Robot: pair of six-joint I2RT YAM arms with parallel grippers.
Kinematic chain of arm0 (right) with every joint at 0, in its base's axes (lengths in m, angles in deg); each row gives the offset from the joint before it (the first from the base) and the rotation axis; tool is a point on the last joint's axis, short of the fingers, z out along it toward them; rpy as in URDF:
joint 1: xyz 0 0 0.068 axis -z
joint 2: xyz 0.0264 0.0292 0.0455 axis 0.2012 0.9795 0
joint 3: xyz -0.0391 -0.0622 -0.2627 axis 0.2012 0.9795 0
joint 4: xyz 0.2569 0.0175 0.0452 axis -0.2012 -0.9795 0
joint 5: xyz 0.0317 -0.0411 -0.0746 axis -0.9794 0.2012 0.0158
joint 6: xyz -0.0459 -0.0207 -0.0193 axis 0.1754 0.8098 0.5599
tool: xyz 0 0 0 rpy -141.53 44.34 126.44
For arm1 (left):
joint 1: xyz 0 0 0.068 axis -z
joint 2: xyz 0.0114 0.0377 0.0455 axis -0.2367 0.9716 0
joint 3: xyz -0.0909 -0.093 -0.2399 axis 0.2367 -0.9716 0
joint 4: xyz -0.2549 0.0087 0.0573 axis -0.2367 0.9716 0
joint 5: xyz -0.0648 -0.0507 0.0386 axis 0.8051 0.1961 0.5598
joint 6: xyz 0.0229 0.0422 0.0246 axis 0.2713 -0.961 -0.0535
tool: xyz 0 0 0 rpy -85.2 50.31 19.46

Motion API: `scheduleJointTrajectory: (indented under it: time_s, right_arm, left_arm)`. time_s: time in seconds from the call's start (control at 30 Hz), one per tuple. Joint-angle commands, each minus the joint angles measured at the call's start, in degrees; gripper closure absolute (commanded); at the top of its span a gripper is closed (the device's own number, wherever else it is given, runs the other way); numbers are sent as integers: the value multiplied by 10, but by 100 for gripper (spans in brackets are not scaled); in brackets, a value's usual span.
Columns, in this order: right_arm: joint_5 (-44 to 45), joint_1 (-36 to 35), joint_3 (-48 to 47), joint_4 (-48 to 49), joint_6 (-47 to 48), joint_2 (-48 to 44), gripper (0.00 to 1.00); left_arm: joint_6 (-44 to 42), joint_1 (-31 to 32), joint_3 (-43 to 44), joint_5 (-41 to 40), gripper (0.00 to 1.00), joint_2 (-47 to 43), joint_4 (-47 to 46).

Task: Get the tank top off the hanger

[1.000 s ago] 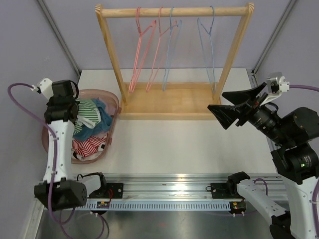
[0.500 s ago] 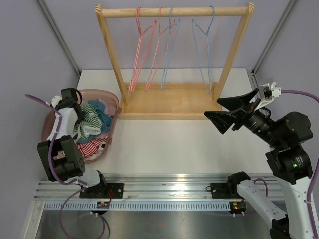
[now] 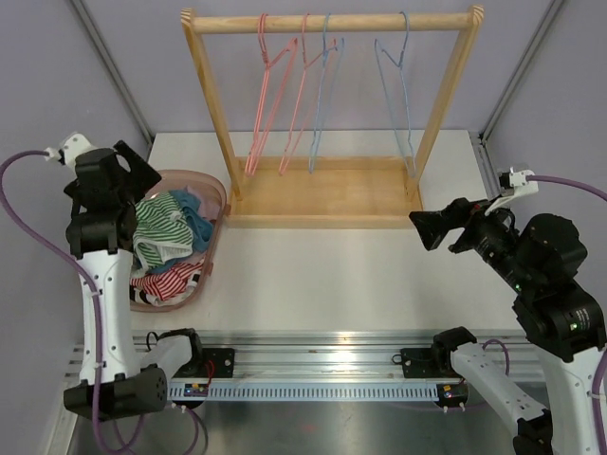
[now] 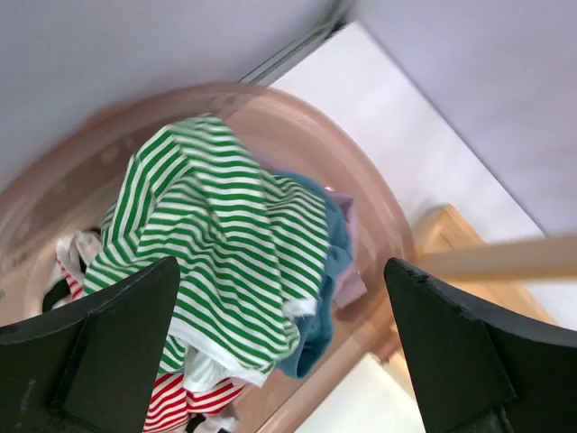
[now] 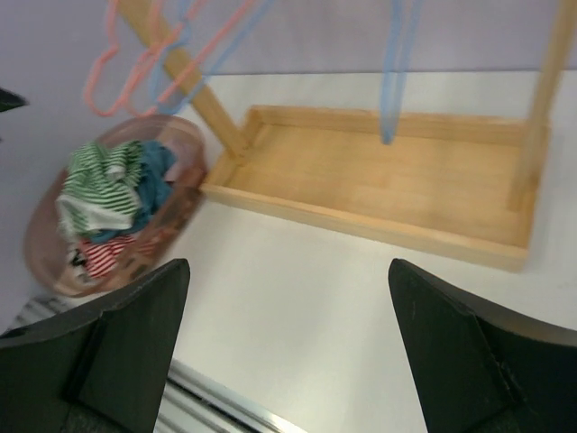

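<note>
A green-and-white striped tank top (image 3: 163, 220) lies loose on top of the clothes pile in the pink basket (image 3: 216, 204). It also shows in the left wrist view (image 4: 225, 225) and the right wrist view (image 5: 99, 185). My left gripper (image 3: 133, 180) is moving, open, well above it at the basket's left side, its jaws (image 4: 279, 271) wide with nothing between them. The hangers on the wooden rack are all bare; the rightmost is a blue hanger (image 3: 407, 104). My right gripper (image 3: 438, 229) is open and empty over the table, right of centre (image 5: 288, 266).
The wooden rack (image 3: 322, 21) stands at the back with its tray base (image 3: 322, 194); two pink and two blue wire hangers hang from its bar. Red-striped and blue garments lie under the tank top. A metal rail (image 3: 313, 365) runs along the near edge.
My left gripper dipped into the basket, then opened and rose, leaving the striped tank top on the pile. My right gripper drew back down and to the right. The right blue hanger swung.
</note>
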Motion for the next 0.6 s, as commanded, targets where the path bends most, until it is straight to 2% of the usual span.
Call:
scheduleJointTrajectory:
  time_s: [0.0, 0.03, 0.17, 0.37, 0.57]
  right_arm:
    - [167, 1, -25, -90, 29, 10, 1]
    - [186, 1, -26, -100, 30, 9, 1]
    - [222, 2, -32, -148, 46, -1, 1]
    - [295, 1, -29, -192, 54, -13, 0]
    - [289, 2, -14, -196, 60, -36, 0]
  left_arm:
    - [-104, 100, 57, -15, 1, -23, 52]
    - [-124, 150, 83, -27, 1, -24, 83]
    - [-158, 243, 101, -124, 1, -57, 142]
    - [-187, 279, 43, -66, 1, -197, 157]
    - [-197, 287, 0, -34, 1, -309, 182]
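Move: The green-striped tank top lies loose in the pink basket, almost straight below the open left hand, some 1 cm ahead and about 23 cm down. The blue top is level with it, roughly 8 cm to its right; the red-striped one lies about 12 cm nearer the base. From the right hand, also open and empty, the green top is about 54 cm left, 13 cm ahead and 32 cm down, while the rack's right foot stands some 20 cm ahead and 6 cm right. The green-striped tank top is left in the basket as the left hand, still wide open, swings about 10 cm right while rising about 5 cm, then draws back some 14 cm towards its base, turning clockwise roughly 30 degrees. The right hand, open too, moves away to the right and sinks, turning clockwise and tipping down over bare table. ##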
